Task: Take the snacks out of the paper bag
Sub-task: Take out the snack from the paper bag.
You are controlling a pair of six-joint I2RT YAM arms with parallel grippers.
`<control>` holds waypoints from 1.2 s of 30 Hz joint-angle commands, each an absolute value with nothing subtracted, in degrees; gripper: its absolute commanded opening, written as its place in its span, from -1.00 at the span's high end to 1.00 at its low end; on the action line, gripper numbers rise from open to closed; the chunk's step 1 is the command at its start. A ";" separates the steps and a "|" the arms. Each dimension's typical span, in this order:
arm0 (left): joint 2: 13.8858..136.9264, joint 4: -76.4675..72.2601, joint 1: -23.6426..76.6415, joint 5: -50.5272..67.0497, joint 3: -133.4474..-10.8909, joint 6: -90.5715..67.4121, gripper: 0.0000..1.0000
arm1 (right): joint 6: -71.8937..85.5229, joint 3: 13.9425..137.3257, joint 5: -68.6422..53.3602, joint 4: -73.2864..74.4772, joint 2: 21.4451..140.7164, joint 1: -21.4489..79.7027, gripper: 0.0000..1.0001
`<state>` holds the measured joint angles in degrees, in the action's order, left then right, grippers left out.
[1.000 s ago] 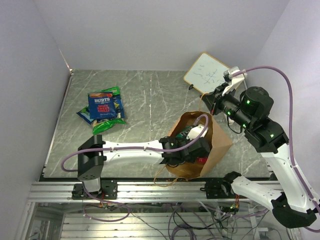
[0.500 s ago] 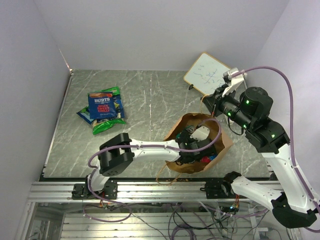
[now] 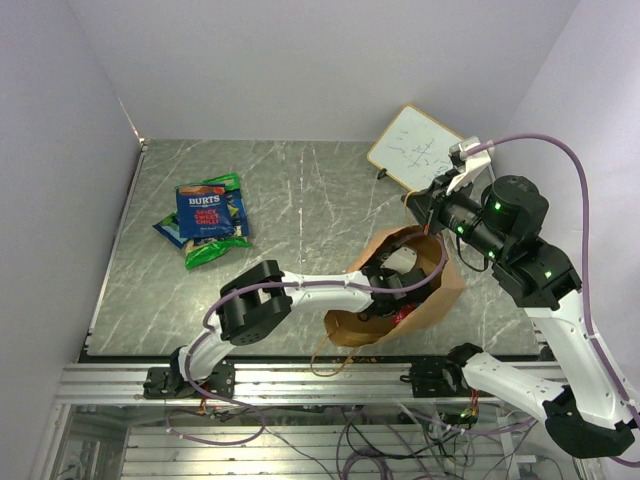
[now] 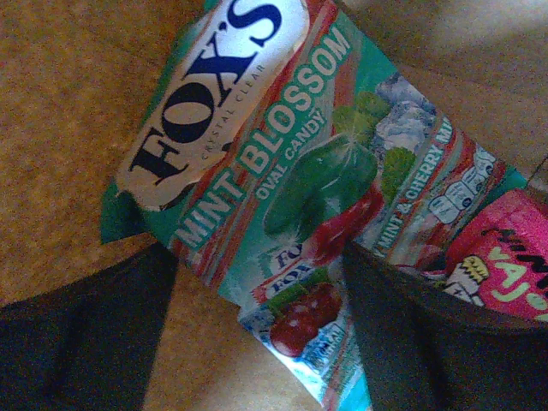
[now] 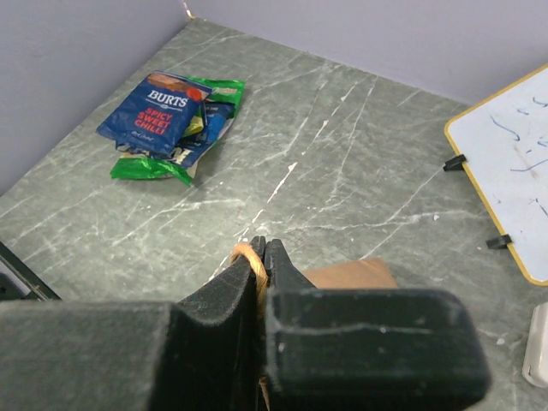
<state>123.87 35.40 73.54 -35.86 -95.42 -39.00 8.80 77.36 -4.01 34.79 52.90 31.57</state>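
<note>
The brown paper bag (image 3: 432,292) lies tilted near the table's front edge. My left gripper (image 3: 398,284) is inside its mouth. In the left wrist view my left gripper (image 4: 261,257) is open, its dark fingers (image 4: 81,338) spread either side of a green Fox's mint candy packet (image 4: 282,163) on the bag's inner wall. A pink packet (image 4: 501,265) lies beside it. My right gripper (image 5: 263,248) is shut on the bag's twisted paper handle (image 5: 246,257) and holds it up above the bag (image 5: 351,274). More snacks (image 3: 207,220) lie piled on the table at the left.
A white writing board (image 3: 415,148) leans at the back right, close behind my right gripper (image 3: 418,208). The blue Burts packet (image 5: 154,107) tops the pile of snacks. Walls close in the grey marbled table (image 3: 290,200) on the left and at the back.
My left arm has pushed further into the bag and its gripper has opened wide. The bag has shifted and tilted a little. My right gripper still holds the handle.
</note>
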 commanded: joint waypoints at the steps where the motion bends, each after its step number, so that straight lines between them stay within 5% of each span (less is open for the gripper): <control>1: 124.04 31.75 71.16 -26.36 -96.02 -35.36 -0.11 | 9.67 76.10 -4.61 33.61 51.78 31.73 1.00; 4: 123.21 32.48 71.10 -24.68 -97.33 -34.07 0.56 | 9.74 75.16 -4.17 33.70 51.09 31.73 1.00; 7: 120.42 33.30 71.19 -23.08 -97.35 -33.66 0.85 | 9.76 74.03 -3.39 33.54 50.22 31.73 1.00; 36: 96.14 38.67 70.93 -12.81 -94.68 -34.79 0.86 | 7.47 71.14 3.99 36.53 47.00 31.73 1.00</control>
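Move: The mint candy packet lies right at the left hand's open fingers, inside the bag: its middle is about 3 cm ahead of them, 2 cm to the right and 2 cm lower. A pink packet lies beside it, some 5 cm back and 6 cm to the right of this hand, at about the same depth. From the right hand, which still holds the bag's handle, the mint packet is roughly straight below, some 35 cm down. Easing barely a centimetre farther forward and to the right, the left hand shuts its fingers on the near part of the mint candy packet, then draws it up about 14 cm and back some 5 cm, away from the pink packet. On the way the wrist turns roughly 15 degrees clockwise and tips and rolls a little. The right hand keeps its pinch on the handle, drifting 2 cm right. ##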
